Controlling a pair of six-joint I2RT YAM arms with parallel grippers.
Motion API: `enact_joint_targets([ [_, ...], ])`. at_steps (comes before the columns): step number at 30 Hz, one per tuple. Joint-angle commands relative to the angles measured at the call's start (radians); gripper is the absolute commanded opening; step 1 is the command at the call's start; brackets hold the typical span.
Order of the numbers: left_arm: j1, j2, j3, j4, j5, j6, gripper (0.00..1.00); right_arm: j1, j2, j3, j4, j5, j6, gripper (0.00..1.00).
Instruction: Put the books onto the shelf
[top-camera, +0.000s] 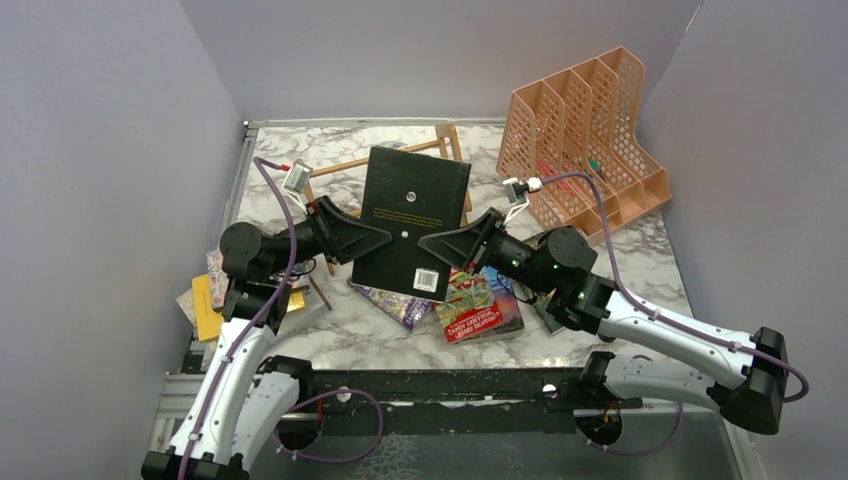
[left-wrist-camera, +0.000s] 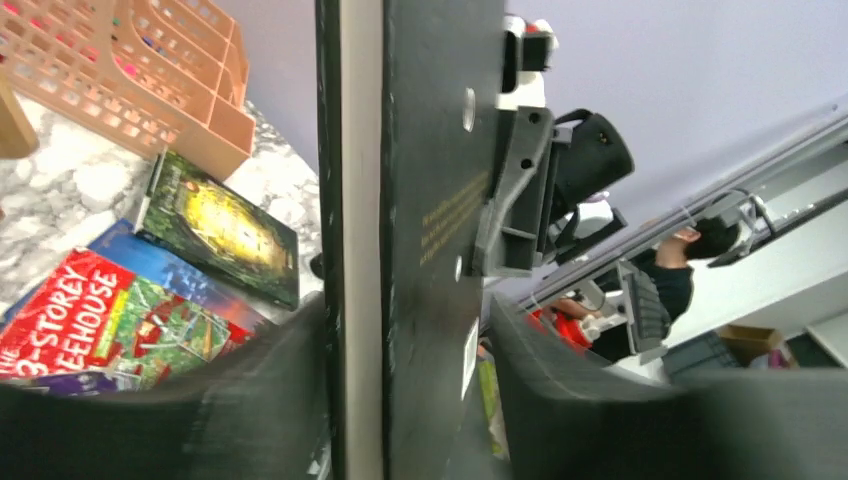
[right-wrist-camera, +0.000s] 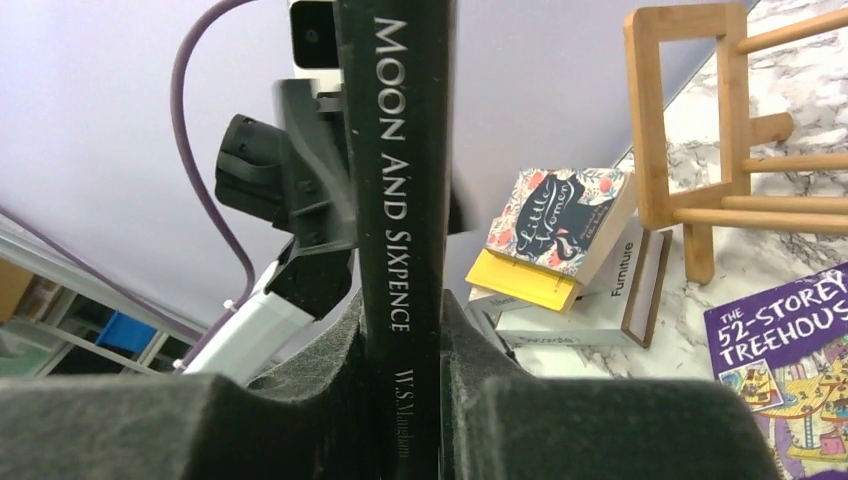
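Observation:
A black book (top-camera: 415, 215), spine reading "Moon and Sixpence" (right-wrist-camera: 400, 200), hangs above the table, gripped from one side. My left gripper (top-camera: 375, 238) is opening at its page edge (left-wrist-camera: 405, 305). My right gripper (top-camera: 432, 243) is shut on its spine (right-wrist-camera: 402, 300). The light-wood shelf (top-camera: 447, 140) stands behind the book, partly hidden, and shows at the upper right of the right wrist view (right-wrist-camera: 690, 120). A red Treehouse book (top-camera: 470, 305), a purple book (top-camera: 395, 300) and a dark green book (left-wrist-camera: 220, 225) lie on the marble under the grippers. More books are stacked at the left (top-camera: 210, 300), with a floral one (right-wrist-camera: 560, 220) on top.
A peach mesh file organiser (top-camera: 590, 140) stands at the back right. Grey walls close in the table on the left, back and right. A brown cover edge shows on a book in the left stack.

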Motion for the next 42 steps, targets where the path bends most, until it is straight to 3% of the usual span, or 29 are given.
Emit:
enact_joint_targets([
  [1,-0.006,0.019,0.056,-0.156,-0.086,0.169,0.78,0.015,0.004,0.064,0.061,0.019,-0.072,0.01],
  [3,-0.005,0.029,0.143,-0.424,-0.171,0.325,0.86,0.015,0.013,0.098,-0.040,0.073,-0.100,0.01],
  [6,-0.005,0.035,0.276,-0.775,-0.409,0.542,0.91,0.015,0.053,0.175,-0.190,0.174,-0.162,0.01],
  [11,-0.005,0.027,0.397,-1.064,-0.875,0.694,0.94,0.015,0.222,0.367,-0.394,0.341,-0.328,0.01],
  [16,-0.005,0.012,0.472,-1.115,-1.017,0.734,0.95,0.016,0.478,0.598,-0.488,0.437,-0.468,0.01],
  [25,-0.006,-0.036,0.622,-1.155,-1.186,0.790,0.95,0.036,0.837,0.924,-0.484,0.542,-0.541,0.01],
  [34,-0.013,-0.070,0.691,-1.197,-1.205,0.826,0.96,0.081,1.043,1.092,-0.310,0.625,-0.675,0.01],
  [42,-0.013,-0.063,0.764,-1.243,-1.223,0.860,0.97,0.116,1.226,1.289,-0.445,0.698,-0.634,0.01],
])
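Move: Both hands hold the black book upright between them. From the right hand, the wooden rack's left end lies about 26 cm ahead, 22 cm to the left and 26 cm below; the purple Treehouse book lies flat some 11 cm ahead, 8 cm left, 34 cm down, and the red Treehouse book 8 cm ahead and 9 cm right, equally low. From the left hand, the rack's left end is roughly 25 cm ahead, 13 cm left, 26 cm below. Left hand releases the book, withdrawing left; right carries it some 30 cm forward-left and down towards the rack. ##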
